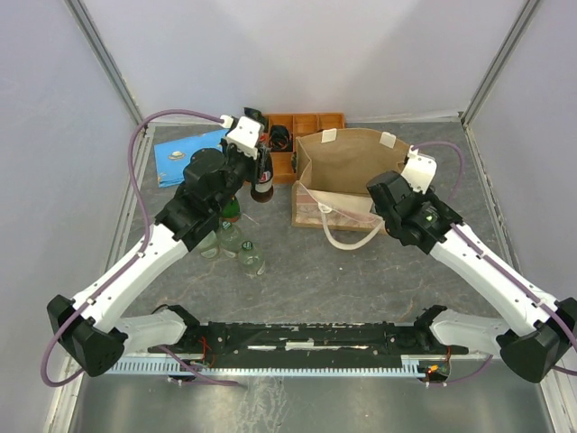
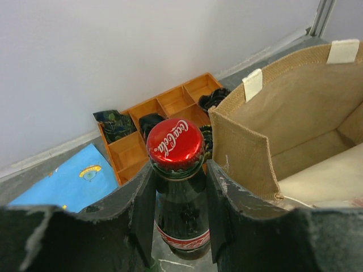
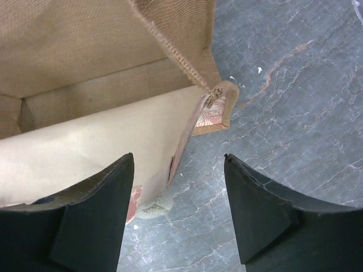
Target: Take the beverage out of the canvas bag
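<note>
The beverage, a dark cola bottle [image 1: 261,183] with a red cap [image 2: 176,146], is held upright above the table outside the canvas bag [image 1: 347,162], just to its left. My left gripper [image 1: 261,161] is shut on the bottle's neck, with a finger [image 2: 144,209] on each side below the cap. The bottle's base is clear of the table. The tan bag [image 2: 295,102] gapes open and nothing shows in the part of it I can see. My right gripper [image 1: 383,216] hangs open over the bag's near right corner [image 3: 212,99], its fingers [image 3: 102,209] holding nothing. A cream handle [image 3: 153,207] droops between them.
An orange compartmented tray [image 1: 306,122] with dark items sits behind the bottle and the bag. A flat blue pouch [image 1: 185,153] lies at the back left. Several clear and green bottles [image 1: 236,242] stand under my left arm. Walls close in the back and sides.
</note>
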Robot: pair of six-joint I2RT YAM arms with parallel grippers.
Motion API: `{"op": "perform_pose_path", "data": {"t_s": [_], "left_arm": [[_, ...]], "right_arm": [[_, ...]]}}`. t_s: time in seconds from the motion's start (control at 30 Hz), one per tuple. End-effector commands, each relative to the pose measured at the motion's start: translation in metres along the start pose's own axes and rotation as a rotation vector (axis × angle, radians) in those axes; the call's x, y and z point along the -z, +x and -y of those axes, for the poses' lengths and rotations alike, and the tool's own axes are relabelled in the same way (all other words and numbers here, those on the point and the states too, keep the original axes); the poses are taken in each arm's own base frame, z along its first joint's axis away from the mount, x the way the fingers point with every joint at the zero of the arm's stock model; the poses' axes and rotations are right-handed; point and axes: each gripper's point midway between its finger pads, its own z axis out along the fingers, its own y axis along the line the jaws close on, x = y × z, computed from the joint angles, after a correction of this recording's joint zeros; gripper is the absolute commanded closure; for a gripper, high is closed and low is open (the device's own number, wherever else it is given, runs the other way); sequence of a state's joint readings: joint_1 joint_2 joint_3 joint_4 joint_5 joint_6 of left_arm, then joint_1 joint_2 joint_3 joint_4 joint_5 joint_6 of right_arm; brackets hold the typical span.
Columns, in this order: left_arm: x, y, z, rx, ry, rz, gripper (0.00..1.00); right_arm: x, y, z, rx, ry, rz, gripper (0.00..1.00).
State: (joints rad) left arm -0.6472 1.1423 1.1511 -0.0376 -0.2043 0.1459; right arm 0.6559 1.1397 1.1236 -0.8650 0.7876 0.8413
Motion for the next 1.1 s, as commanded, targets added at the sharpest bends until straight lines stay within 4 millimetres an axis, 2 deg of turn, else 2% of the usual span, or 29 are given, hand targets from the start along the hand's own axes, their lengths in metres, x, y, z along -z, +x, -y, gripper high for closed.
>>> {"op": "perform_pose_path", "data": {"t_s": [0.0, 0.23, 0.27, 0.33, 0.4, 0.9, 1.07], "left_arm": [[0.007, -0.074, -0.014, 0.086, -0.045, 0.253, 0.97], [-0.002, -0.057, -0.011, 0.085, -0.051, 0.213, 0.97], [-0.003, -0.053, -0.011, 0.083, -0.052, 0.204, 0.97], [-0.007, -0.045, -0.009, 0.082, -0.051, 0.186, 0.97], [-0.011, -0.034, -0.007, 0.079, -0.053, 0.166, 0.97], [-0.024, 0.026, -0.003, 0.095, -0.089, 0.114, 0.97], [-0.024, 0.043, -0.005, 0.108, -0.119, 0.086, 0.97]], "right_arm": [[0.01, -0.007, -0.01, 0.045, -0.078, 0.005, 0.27], [0.018, -0.015, -0.015, 0.054, -0.119, 0.022, 0.21], [0.02, -0.018, -0.015, 0.061, -0.122, 0.03, 0.19], [0.023, -0.022, -0.014, 0.068, -0.129, 0.043, 0.07], [0.027, -0.029, -0.014, 0.071, -0.136, 0.061, 0.04], [0.049, -0.082, -0.02, 0.069, -0.201, 0.222, 0.04], [0.053, -0.09, -0.024, 0.038, -0.225, 0.253, 0.04]]}}
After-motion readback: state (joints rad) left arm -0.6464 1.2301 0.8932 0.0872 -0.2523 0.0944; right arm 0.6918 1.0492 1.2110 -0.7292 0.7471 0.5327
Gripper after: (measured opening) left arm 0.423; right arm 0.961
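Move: The left hand still grips the Coca-Cola bottle by its neck. Its open table spot lies almost straight below, about 2 cm back and roughly 35 cm down. From that hand a green bottle stands some 3 cm back and 8 cm left, the nearer clear bottle about 14 cm back and 2 cm left, and the canvas bag's middle roughly 3 cm ahead and 24 cm right, all 26 to 28 cm lower. From the right hand, the bag's middle is about 6 cm ahead, 12 cm left and 13 cm below. Down, nearly plumb, the left hand lowers the Coca-Cola bottle about 13 cm towards the bare table between the standing bottles and the bag, its fingers keeping hold of the neck while the wrist tips some 10 degrees downward. The right hand, its fingers opening from partly to fully wide, first eases slightly left, then rises about 7 cm away from the bag, turning a little counter-clockwise. ##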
